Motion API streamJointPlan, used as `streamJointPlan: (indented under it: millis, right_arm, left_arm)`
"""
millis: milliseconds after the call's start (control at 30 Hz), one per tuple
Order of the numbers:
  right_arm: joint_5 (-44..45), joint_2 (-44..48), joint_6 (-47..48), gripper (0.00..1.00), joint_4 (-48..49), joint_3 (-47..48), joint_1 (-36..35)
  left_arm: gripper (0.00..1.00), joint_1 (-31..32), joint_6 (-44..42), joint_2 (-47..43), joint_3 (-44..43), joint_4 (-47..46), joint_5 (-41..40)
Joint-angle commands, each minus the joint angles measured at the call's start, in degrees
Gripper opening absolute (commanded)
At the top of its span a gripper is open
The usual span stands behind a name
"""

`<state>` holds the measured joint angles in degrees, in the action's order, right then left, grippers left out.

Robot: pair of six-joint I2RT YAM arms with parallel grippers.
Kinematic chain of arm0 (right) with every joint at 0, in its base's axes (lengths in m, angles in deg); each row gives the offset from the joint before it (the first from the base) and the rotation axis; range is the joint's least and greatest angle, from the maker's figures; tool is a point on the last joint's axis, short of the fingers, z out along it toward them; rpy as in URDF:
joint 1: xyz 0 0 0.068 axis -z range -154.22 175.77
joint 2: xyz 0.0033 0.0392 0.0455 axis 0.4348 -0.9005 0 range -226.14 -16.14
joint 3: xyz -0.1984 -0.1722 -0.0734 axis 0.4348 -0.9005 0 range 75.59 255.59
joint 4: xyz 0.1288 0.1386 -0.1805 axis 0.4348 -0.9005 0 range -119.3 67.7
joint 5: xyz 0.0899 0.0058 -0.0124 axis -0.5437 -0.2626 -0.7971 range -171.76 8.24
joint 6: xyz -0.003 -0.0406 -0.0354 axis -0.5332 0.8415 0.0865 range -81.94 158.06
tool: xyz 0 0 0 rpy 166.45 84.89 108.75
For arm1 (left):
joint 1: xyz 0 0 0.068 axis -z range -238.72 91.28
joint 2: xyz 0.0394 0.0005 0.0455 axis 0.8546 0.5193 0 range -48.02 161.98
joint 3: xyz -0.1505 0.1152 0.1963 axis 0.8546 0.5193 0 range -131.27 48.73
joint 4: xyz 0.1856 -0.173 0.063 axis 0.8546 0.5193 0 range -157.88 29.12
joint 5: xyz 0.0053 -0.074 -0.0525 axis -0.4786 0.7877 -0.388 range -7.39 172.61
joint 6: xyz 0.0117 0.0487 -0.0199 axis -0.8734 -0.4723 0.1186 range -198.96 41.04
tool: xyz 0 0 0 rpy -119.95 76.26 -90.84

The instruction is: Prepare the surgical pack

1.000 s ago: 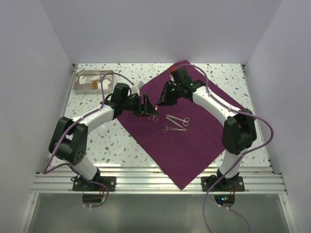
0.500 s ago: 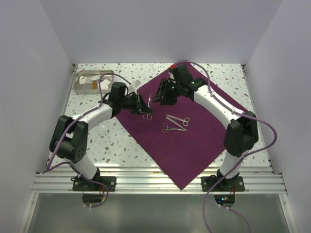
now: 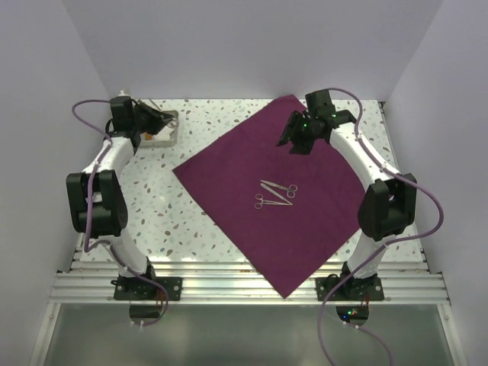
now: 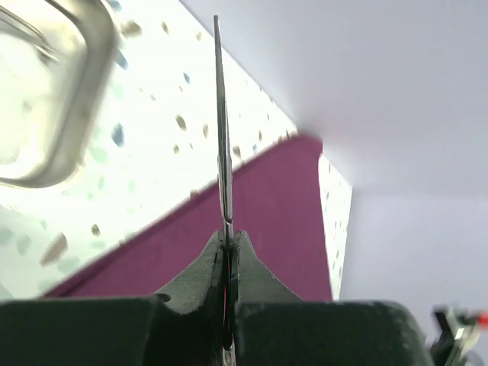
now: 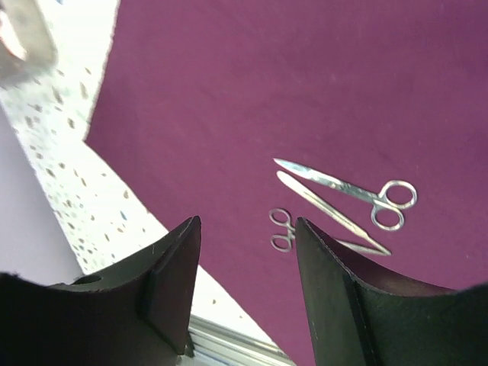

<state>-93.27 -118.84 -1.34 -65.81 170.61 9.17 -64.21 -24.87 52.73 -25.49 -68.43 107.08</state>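
The surgical pack (image 3: 236,164) is a deep purple cloth lying flat as a square sheet, one corner pointing at the arms; it also shows in the left wrist view (image 4: 274,221) and the right wrist view (image 5: 252,84). At its middle lie scissors (image 5: 347,187), tweezers (image 5: 329,213) and a small ring-handled clamp (image 5: 281,229), seen from above as a cluster (image 3: 276,194). My left gripper (image 4: 227,235) is shut on a thin metal instrument (image 4: 220,122), seen edge-on. It hangs at the back left (image 3: 155,120) by the tray. My right gripper (image 5: 248,223) is open and empty above the cloth's back right part (image 3: 296,139).
A metal tray (image 3: 169,131) stands at the back left corner, its rim (image 4: 72,114) close to the held instrument. White walls close in the speckled table (image 3: 152,206) on three sides. A metal rail (image 3: 229,278) runs along the near edge.
My left gripper shut on a metal instrument over the cloth and swung with it to the tray at the back left. My right gripper opened and drew back to the right.
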Motion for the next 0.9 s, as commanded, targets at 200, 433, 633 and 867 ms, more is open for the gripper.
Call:
streamJointPlan:
  millis: [200,433,633,867]
  right_arm:
    - [-2.64,-2.15,2.22,0.57,-1.67,-4.41,-0.28]
    - [-4.48,-5.49,2.48,0.56,-0.88,-3.79,0.43]
    - [-5.54,-7.52,1.96,0.56,-0.88,-3.18,0.52]
    - [-5.45,-7.61,2.22,0.57,-0.97,-3.88,0.52]
  left_arm:
    - [0.0,-4.52,17.45,15.16,-14.35,-3.93,-14.62]
    - [0.05,-4.52,23.08,25.02,-23.6,-1.55,-20.14]
    - [0.32,-4.52,24.05,30.73,-30.72,3.46,-20.87]
    - [0.44,-4.35,22.73,28.54,-28.98,5.48,-20.07]
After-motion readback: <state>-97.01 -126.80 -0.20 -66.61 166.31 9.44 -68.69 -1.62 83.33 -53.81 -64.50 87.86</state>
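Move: The tray's middle lies about 10 cm ahead of the left gripper, 16 cm to its left and 15 cm below; inside it, the gauze is some 8 cm ahead and 10 cm left of that gripper, the orange packet some 8 cm ahead and 16 cm left. From the empty right gripper the scissors lie about 9 cm back, level sideways and 14 cm below, the scalpel handle 11 cm back and 2 cm left, the hemostat 15 cm back and 3 cm left. Swing the left gripper, still pinching the ringed instrument, about 13 cm forward and 11 cm left while sinking some 9 cm over the tray, turning counter-clockwise about 30 degrees; as it slows, part the fingers to release the instrument. Meanwhile lower the open right gripper about 8 cm, easing slightly back towards the scissors and tipping a little. ##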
